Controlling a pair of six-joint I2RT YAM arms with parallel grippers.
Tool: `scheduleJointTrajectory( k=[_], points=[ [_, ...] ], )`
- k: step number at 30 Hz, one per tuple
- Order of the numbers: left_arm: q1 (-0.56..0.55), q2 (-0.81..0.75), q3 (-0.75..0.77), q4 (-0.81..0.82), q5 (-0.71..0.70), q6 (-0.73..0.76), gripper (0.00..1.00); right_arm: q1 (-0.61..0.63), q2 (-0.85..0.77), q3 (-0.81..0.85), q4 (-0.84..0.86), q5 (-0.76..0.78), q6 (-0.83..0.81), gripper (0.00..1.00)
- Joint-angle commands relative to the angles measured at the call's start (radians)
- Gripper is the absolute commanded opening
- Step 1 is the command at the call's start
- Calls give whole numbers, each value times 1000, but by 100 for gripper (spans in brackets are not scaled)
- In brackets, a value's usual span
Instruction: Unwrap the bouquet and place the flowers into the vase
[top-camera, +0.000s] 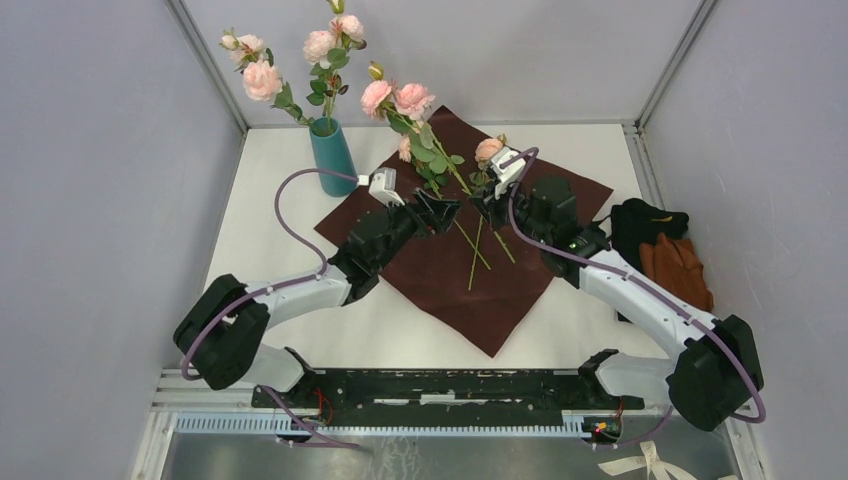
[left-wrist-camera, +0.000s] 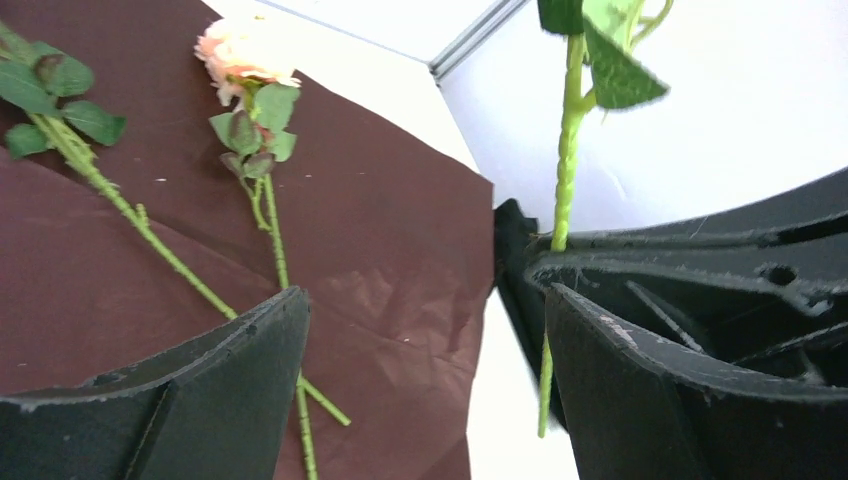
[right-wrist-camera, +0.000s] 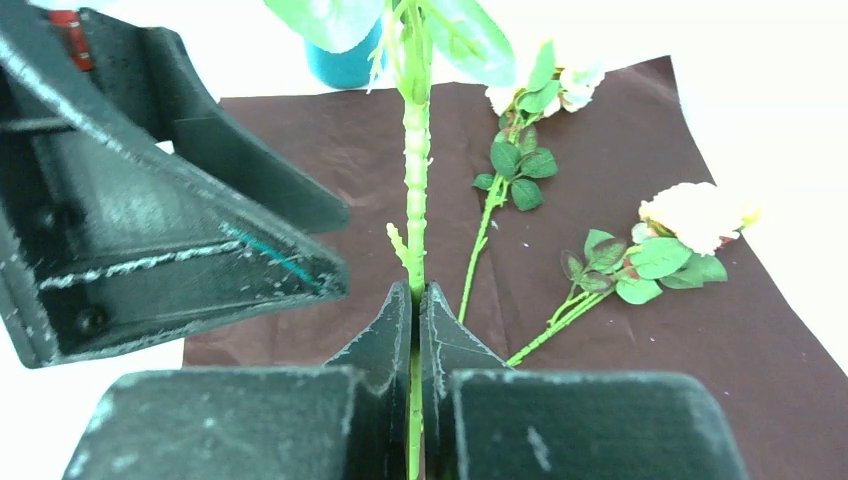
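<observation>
The teal vase (top-camera: 333, 155) stands at the back left with several pink flowers (top-camera: 320, 45) in it. The bouquet's maroon wrapping paper (top-camera: 460, 280) lies spread flat mid-table, and two loose flowers (right-wrist-camera: 695, 215) (right-wrist-camera: 530, 90) lie on it. Above the paper, my right gripper (right-wrist-camera: 415, 300) (top-camera: 490, 208) is shut on a thin green stem (right-wrist-camera: 415, 150), which it holds upright. My left gripper (left-wrist-camera: 425, 330) (top-camera: 440, 208) is open and empty right beside it. The held stem (left-wrist-camera: 565, 170) stands just past the left gripper's right finger (left-wrist-camera: 680, 400), outside the gap.
A black-and-orange cloth pile (top-camera: 665, 255) lies at the right edge of the table. Grey enclosure walls stand on three sides. White tabletop (top-camera: 270, 240) shows between the vase and the left arm.
</observation>
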Motion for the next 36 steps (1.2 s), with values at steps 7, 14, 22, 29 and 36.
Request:
scheduleJointTrajectory(
  k=[7,14,22,29,36],
  points=[
    [5,47,62,181,84,-128,92,0,-56,-47,47,-65,21,0],
    [7,82,81,201,81,-130,91,1,-119,-98,82,-116,78,0],
    [7,103,80,224,93,-141,34,2,-163,-114,73,-125,79,0],
    [7,93,89,212,98,-109,2,2,-166,-124,72,-115,79,0],
    [3,26,198,-108,-14,120,2,2,-179,-126,64,-48,81,72]
  ],
)
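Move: The stem of the upright flower is already pinched in the right hand. The spot on it that the empty left hand goes for lies about 4 cm ahead of that hand, 4 cm to its right and 4 cm above. The vase stands some 11 cm ahead of the left hand, 25 cm to its left and 10 cm lower; the lying peach flower's head is roughly 19 cm ahead, 10 cm right and 19 cm below. From the right hand, the wide-open left gripper waits about 6 cm to the left, roughly level and straight across. The held flower is drawn back about 4 cm by the right hand, while the open left hand climbs some 4 cm and shifts 3 cm right, rolling its left side slightly down. The left fingers shut on the stem above the right hand's grip; only then do the right fingers open and free it, the left hand easing down a little. ##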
